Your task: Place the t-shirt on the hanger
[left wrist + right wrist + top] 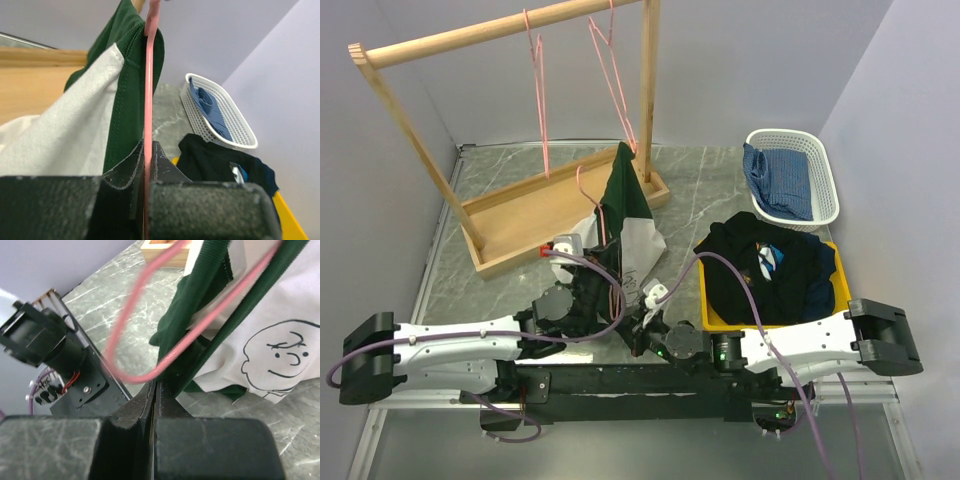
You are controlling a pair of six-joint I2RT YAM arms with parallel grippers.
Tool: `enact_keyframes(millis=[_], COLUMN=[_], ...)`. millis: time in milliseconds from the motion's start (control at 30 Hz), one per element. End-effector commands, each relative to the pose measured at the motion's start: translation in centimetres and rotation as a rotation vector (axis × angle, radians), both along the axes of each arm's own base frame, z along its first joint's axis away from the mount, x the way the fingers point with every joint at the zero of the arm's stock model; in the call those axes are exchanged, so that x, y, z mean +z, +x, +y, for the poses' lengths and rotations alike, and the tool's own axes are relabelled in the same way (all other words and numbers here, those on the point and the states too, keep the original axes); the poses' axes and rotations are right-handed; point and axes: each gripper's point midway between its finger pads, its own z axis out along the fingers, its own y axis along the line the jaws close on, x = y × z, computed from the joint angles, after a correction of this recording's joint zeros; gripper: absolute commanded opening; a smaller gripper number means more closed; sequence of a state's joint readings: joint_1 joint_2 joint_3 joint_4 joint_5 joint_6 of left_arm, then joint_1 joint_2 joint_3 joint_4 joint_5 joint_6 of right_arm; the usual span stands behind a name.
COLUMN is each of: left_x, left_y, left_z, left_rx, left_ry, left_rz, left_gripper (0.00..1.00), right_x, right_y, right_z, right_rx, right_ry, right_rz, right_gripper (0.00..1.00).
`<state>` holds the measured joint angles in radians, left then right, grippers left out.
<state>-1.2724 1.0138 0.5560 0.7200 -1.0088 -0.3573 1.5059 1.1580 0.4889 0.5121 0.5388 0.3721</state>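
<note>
The cream-white t-shirt with dark green sleeves hangs bunched over a pink wire hanger held upright at the table's middle. In the left wrist view my left gripper is shut on the hanger's wire, with green cloth and white cloth draped to its left. My right gripper is shut, its tips at the green edge of the t-shirt, seemingly pinching it just under the hanger's curved corner. A printed cartoon face shows on the white cloth.
The wooden rack stands at the back left with two more pink hangers on its bar. A white basket with blue checked cloth sits at the back right. In front of it a yellow bin holds dark clothes.
</note>
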Motion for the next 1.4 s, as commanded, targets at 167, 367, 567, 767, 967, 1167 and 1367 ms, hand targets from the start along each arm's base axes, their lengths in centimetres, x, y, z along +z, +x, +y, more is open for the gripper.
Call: enact_keyframes(millis=[167, 367, 567, 767, 967, 1167, 1367], left_x=[3.6, 2.1, 0.8, -0.1, 2.3, 5.4, 11.7], left_y=[1.6, 2.0, 1.2, 0.2, -2.4, -5.3, -7.5], left_z=[1.0, 0.7, -0.9, -1.5, -2.5, -1.8, -0.7], left_rx=[0.105, 0.122, 0.003, -0.089, -0.288, -0.451, -0.557], left_ry=[-0.077, 0.002, 0.087, 0.119, 0.136, 0.163, 0.203], left_rz=[-0.053, -0.040, -0.026, 0.001, -0.017, -0.006, -0.016], left_gripper=[0.01, 0.01, 0.01, 0.01, 0.01, 0.01, 0.01], right_x=[3.6, 4.7, 7.3, 10.3, 9.4, 13.4, 20.5], right_y=[-2.6, -2.7, -2.3, -2.1, 0.0, 2.0, 1.0], right_z=[0.3, -0.4, -1.3, -0.8, -0.9, -2.7, -2.8], right_rx=[0.059, 0.059, 0.035, 0.048, 0.019, 0.022, 0.105], right_ry=[-0.013, -0.014, 0.003, 0.004, -0.024, 0.058, 0.120], right_rz=[-0.036, -0.035, -0.026, -0.019, 0.038, 0.039, -0.023], right_gripper=[0.00, 0.00, 0.00, 0.00, 0.00, 0.00, 0.00])
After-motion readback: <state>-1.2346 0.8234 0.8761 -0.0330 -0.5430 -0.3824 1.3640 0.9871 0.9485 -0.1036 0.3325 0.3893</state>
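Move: The right fingers already pinch the T-shirt's green neckline, with the bare near corner of the hanger right by them, about 1 cm back, 1 cm left and 2 cm above. From the left hand, which still holds the hanger's near shoulder, that corner lies some 12 cm back, 4 cm right and 9 cm below. The hanger's hook is about 13 cm ahead of the left hand, 4 cm left and 6 cm up; the wooden tray is roughly 24 cm ahead, 10 cm left and 25 cm below. The right hand keeps its pinch on the green neckline and draws it about 2 cm back and a little up, pauses, then lifts it on past the hanger's near corner and forward again, some 14 cm up in all, with hardly any wrist turn. Still gripping the hanger's shoulder, the left hand first eases slightly forward and down, then pulls back about 6 cm while rising some 8 cm, swinging the hanger clockwise by some 25 degrees and rolling its left side up, so that the two hands end close together. ##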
